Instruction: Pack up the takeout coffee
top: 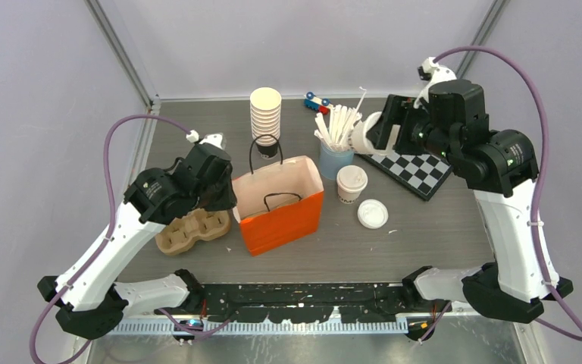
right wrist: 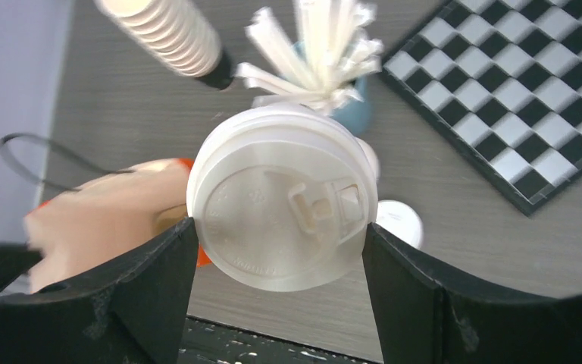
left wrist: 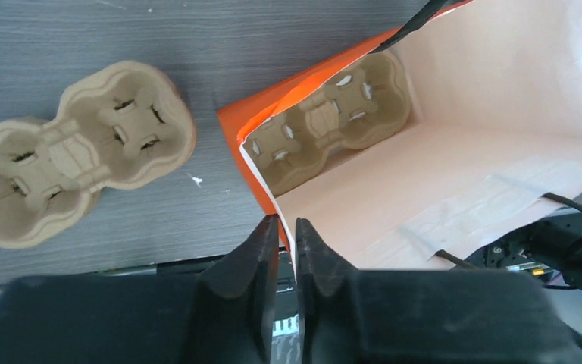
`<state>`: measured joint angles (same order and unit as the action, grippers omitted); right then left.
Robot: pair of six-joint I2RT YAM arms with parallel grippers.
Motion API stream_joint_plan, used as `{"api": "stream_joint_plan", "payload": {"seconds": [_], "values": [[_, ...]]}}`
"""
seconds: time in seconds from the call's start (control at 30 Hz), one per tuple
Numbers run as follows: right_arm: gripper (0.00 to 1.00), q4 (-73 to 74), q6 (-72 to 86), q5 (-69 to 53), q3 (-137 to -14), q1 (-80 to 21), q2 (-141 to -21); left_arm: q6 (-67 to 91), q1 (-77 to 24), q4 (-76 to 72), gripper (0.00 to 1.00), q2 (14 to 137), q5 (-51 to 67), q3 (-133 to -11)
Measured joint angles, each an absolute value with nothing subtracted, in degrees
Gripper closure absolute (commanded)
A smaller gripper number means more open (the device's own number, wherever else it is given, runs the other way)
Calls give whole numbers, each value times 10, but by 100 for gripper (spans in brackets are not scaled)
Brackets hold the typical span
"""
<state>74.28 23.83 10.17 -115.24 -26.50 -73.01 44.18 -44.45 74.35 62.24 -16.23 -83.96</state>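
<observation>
My right gripper (top: 373,133) (right wrist: 276,226) is shut on a takeout coffee (top: 359,137) (right wrist: 280,208), held raised above the back right of the table, its white sip lid facing the wrist camera. A second lidded coffee (top: 351,182) stands on the table right of the orange paper bag (top: 280,216) (left wrist: 455,152). The bag stands open with a brown cup carrier (left wrist: 333,121) inside. My left gripper (top: 223,199) (left wrist: 286,221) pinches the bag's left rim, jaws nearly together on it.
Another brown carrier (top: 193,231) (left wrist: 68,182) lies left of the bag. A loose white lid (top: 372,213) (right wrist: 400,224), a blue cup of white sticks (top: 336,159), a tall cup stack (top: 265,114), a checkerboard (top: 417,171) and a toy car (top: 317,102) stand around.
</observation>
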Motion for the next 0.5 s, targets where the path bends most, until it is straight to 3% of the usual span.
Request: {"api": "stream_joint_plan", "payload": {"seconds": [0.1,0.5], "values": [[26,712,233,62,-1147,-306,-729,430,-444,728,100,621,-149,-840],[25,640,193,-73,-1076,-463,-719,341,-442,654,100,592,-10,-820]]}}
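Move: The left bag rim lies right between the left hand's part-open fingers; the bag mouth's middle is some 11 cm to the right and 5 cm ahead, and the empty carrier sits 14 cm left, 5 cm ahead, 21 cm below. From the right hand, already holding a coffee cup, that mouth is about 22 cm left, 2 cm back and 13 cm below; a second lidded cup stands 7 cm ahead, 4 cm left, 30 cm down, the loose lid 2 cm ahead, 4 cm right, 35 cm down. The right hand keeps its grip on the lidded cup and swings it some 13 cm left and 7 cm back at almost level height, towards the bag mouth, turning about 35 degrees counter-clockwise so the cup's base leads out over the opening. Meanwhile the left fingers shut and pinch the bag's left rim, then the hand shifts with it about 4 cm right and a little up and back while turning clockwise. ##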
